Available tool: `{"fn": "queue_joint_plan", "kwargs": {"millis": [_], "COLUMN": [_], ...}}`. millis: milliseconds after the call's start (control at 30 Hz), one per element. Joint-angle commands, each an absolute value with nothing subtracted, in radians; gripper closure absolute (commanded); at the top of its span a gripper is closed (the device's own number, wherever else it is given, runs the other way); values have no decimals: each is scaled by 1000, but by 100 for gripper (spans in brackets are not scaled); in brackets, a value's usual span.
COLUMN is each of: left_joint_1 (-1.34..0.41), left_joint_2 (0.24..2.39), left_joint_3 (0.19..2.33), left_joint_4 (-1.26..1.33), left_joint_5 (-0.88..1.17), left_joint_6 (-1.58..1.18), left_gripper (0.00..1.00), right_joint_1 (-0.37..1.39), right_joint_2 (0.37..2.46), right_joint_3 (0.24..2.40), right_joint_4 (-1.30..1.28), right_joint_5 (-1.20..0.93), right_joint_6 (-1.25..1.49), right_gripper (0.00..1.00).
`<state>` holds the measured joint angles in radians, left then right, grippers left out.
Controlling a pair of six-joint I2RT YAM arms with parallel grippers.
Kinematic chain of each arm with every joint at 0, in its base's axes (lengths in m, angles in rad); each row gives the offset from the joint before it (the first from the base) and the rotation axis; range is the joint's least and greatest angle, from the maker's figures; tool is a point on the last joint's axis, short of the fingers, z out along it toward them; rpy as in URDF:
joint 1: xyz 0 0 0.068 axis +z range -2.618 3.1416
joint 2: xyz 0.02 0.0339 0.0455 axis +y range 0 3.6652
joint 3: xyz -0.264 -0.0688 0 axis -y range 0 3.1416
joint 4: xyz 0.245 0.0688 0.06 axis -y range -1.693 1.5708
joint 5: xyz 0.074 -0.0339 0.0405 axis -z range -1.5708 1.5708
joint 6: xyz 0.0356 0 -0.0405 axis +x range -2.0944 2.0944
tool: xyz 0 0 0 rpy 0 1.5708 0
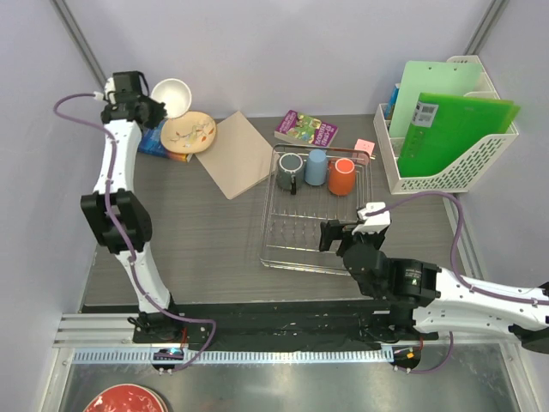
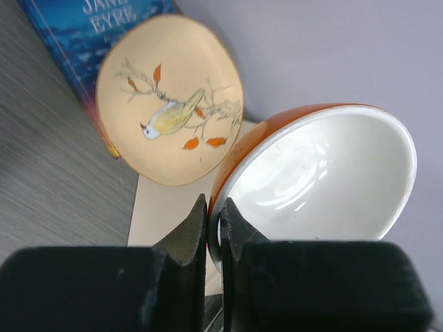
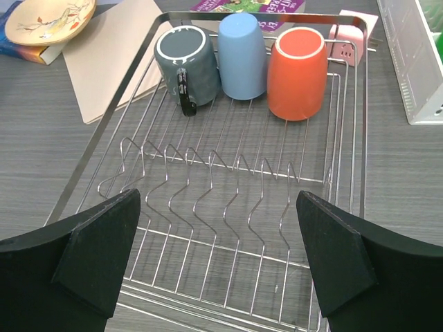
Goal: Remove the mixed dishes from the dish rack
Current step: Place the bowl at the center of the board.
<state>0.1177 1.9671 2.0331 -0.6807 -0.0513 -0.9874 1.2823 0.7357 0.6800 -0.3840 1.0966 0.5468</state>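
Observation:
My left gripper [image 2: 214, 221] is shut on the rim of the small white bowl [image 2: 325, 180], orange outside, held tilted in the air at the table's far left [image 1: 171, 96]. Just below it the cream plate with a bird [image 1: 189, 131] [image 2: 166, 97] rests on a blue book. The chrome dish rack [image 1: 300, 232] [image 3: 228, 200] holds a grey mug [image 1: 290, 171] [image 3: 185, 59], a light-blue cup [image 1: 316, 166] [image 3: 242, 55] and an orange cup [image 1: 341, 176] [image 3: 297, 72], upside down along its far end. My right gripper [image 1: 347, 230] [image 3: 216, 196] hovers open over the rack's near end, holding nothing.
A beige board [image 1: 236, 154] lies left of the rack, with a blue book [image 1: 159, 142] to its left. A purple book [image 1: 305, 128] and a pink note [image 1: 364, 146] lie behind the rack. A white lattice basket [image 1: 446, 176] with green folders stands at right. A red plate [image 1: 124, 399] sits below the table edge.

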Motion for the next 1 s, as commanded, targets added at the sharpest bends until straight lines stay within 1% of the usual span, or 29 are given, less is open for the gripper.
{"fn": "queue_joint_plan", "kwargs": {"millis": [0,67,233,500,800,967], "left_joint_1": [68,55,49,51,54,60], "left_joint_2": [2121,2212,2304,2371,2465,2490], "left_joint_3": [2150,2245,2270,2353,2460,2465], "left_joint_4": [-802,-830,-801,-769,-810,-815], "left_joint_5": [-81,-80,-106,-158,-170,-170], "left_joint_6": [-996,-996,-1031,-1068,-1109,-1140], "left_gripper": [100,100,100,100,100,100], "right_joint_1": [1281,1279,1281,1281,1281,1281], "right_joint_2": [718,692,652,643,654,638], "right_joint_3": [750,749,742,730,727,732], "right_joint_4": [-351,-353,-365,-403,-408,-428], "right_joint_5": [1106,1106,1104,1097,1111,1120], "right_joint_6": [508,508,502,546,542,545], "right_gripper": [0,0,0,0,0,0]}}
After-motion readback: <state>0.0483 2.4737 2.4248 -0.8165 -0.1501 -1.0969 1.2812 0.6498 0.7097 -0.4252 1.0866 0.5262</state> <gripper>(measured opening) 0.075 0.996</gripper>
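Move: The left hand pinches the bowl's rim. The bird plate, over which the bowl is being taken, has its middle about 13 cm ahead, 2 cm right and some 22 cm below. The blue book under the plate is centred roughly 11 cm ahead, 5 cm left and 25 cm down; the beige board's middle lies about 5 cm ahead, 17 cm right and 26 cm down. From the empty right hand the plate is roughly 42 cm ahead, 50 cm left and 18 cm below. Keeping its pinch on the bowl's rim, the left hand swoops down about 17 cm towards the bird plate, edging forward and right while the fingers tip some 20 degrees further down. It then lifts about 4 cm, easing forward and tilting partly back, before sinking about 2 cm again. The open right hand rises about 2 cm. ##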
